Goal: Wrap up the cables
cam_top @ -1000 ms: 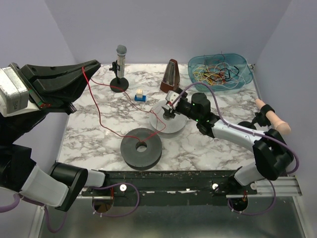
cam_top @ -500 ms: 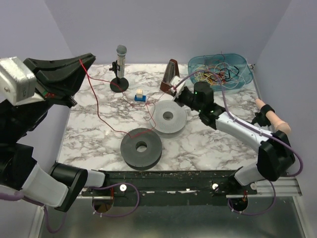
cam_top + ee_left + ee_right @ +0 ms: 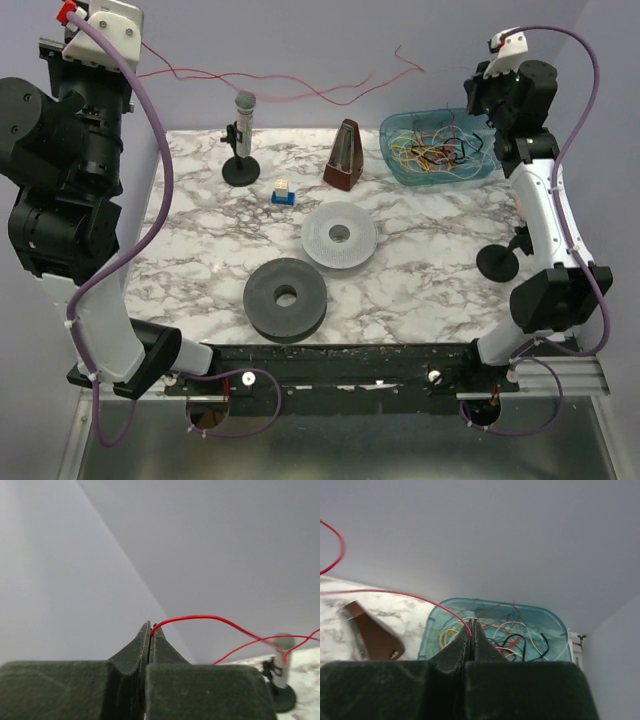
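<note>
A thin red cable point(image 3: 280, 97) hangs in a shallow arc in front of the back wall, stretched between my two raised arms. My left gripper point(image 3: 150, 630) is shut on one end of the red cable point(image 3: 200, 616), high at the far left. On the far right, my right gripper point(image 3: 472, 625) is shut on the cable point(image 3: 395, 594) above the teal tub point(image 3: 490, 601). The tub point(image 3: 395, 160) holds a multicoloured tangle of cables point(image 3: 440, 152). A short free end of the red cable curls up near the right arm.
On the marble table stand a microphone on a stand point(image 3: 243, 125), a brown metronome point(image 3: 346, 155) and a small blue and white block point(image 3: 283, 192). A white disc point(image 3: 340, 237) and a dark grey disc point(image 3: 286, 296) lie mid-table. A black round foot point(image 3: 497, 262) sits by the right arm.
The right gripper has shut on the red cable by the white disc and risen to above the tub. The left arm has swung back to the left. The cable is lifted off the table.
</note>
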Controlling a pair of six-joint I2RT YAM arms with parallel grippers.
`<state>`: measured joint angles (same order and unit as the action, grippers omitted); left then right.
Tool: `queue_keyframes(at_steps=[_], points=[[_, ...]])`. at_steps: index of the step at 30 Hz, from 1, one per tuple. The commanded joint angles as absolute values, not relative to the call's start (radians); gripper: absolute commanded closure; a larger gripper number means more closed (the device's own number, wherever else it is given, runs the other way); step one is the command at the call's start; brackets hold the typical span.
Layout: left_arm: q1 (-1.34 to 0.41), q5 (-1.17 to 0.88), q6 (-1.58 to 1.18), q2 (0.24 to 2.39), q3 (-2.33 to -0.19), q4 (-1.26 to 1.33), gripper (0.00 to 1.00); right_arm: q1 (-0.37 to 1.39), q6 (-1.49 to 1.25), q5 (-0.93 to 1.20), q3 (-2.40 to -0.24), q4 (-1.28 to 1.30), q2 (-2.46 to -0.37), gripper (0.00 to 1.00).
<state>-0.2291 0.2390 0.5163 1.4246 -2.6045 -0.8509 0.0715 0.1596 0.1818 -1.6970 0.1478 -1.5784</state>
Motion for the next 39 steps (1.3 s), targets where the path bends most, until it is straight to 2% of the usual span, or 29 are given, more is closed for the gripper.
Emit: queue_keyframes(at_steps=[1,7,12,15,18,21,23,26,27,31,39], points=[[-0.207,0.489,0.762,1.387,-2.606,-0.623,1.0,0.008,0.074,0.074,-1.879,0.333,-1.715,0.99],[-0.161,0.541,1.02,1.394,-2.554,-0.437,1.0,-0.024,0.084,0.025,-2.078,0.413,-1.85,0.99],[-0.161,0.427,0.939,1.41,-2.565,-0.595,1.0,-0.028,0.115,0.006,-2.232,0.399,-1.957,0.99],[-0.161,0.39,0.887,1.425,-2.533,-0.659,1.0,-0.026,0.13,-0.099,-2.315,0.384,-2.025,0.99],[-0.163,0.371,0.856,1.439,-2.508,-0.696,1.0,-0.026,0.159,-0.115,-2.358,0.397,-2.075,0.98],[-0.161,0.351,0.833,1.454,-2.497,-0.735,1.0,-0.028,0.193,-0.1,-2.384,0.497,-2.127,0.79],[-0.161,0.341,0.821,1.462,-2.497,-0.756,1.0,-0.028,0.238,-0.065,-2.366,0.561,-2.154,0.6],[-0.161,0.318,0.807,1.474,-2.503,-0.779,1.0,-0.028,0.255,-0.032,-2.39,0.702,-2.21,0.18],[-0.161,0.313,0.804,1.477,-2.505,-0.788,1.0,-0.028,0.258,-0.032,-2.402,0.741,-2.235,0.0],[-0.161,0.298,0.79,1.483,-2.505,-0.814,1.0,-0.028,0.267,-0.046,-2.395,0.828,-2.246,0.0],[-0.161,0.239,0.729,1.482,-2.502,-0.883,1.0,0.0,0.285,-0.025,-2.237,0.749,-2.004,0.0]])
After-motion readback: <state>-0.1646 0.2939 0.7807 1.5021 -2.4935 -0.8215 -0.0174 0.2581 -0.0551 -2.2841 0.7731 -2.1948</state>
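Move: The cable basket lies about 24 cm ahead of the right hand, 4 cm to its right and some 36 cm below. The metronome stands roughly 15 cm ahead of that hand and 24 cm to its left, while the black stand base is 17 cm back and 13 cm to its right, both far below. From the left hand, the basket is about 48 cm ahead, 60 cm right and 60 cm lower. Right swings rightward and forward, opens off the red cable, sinks about 20 cm towards the basket; left keeps pinching. ##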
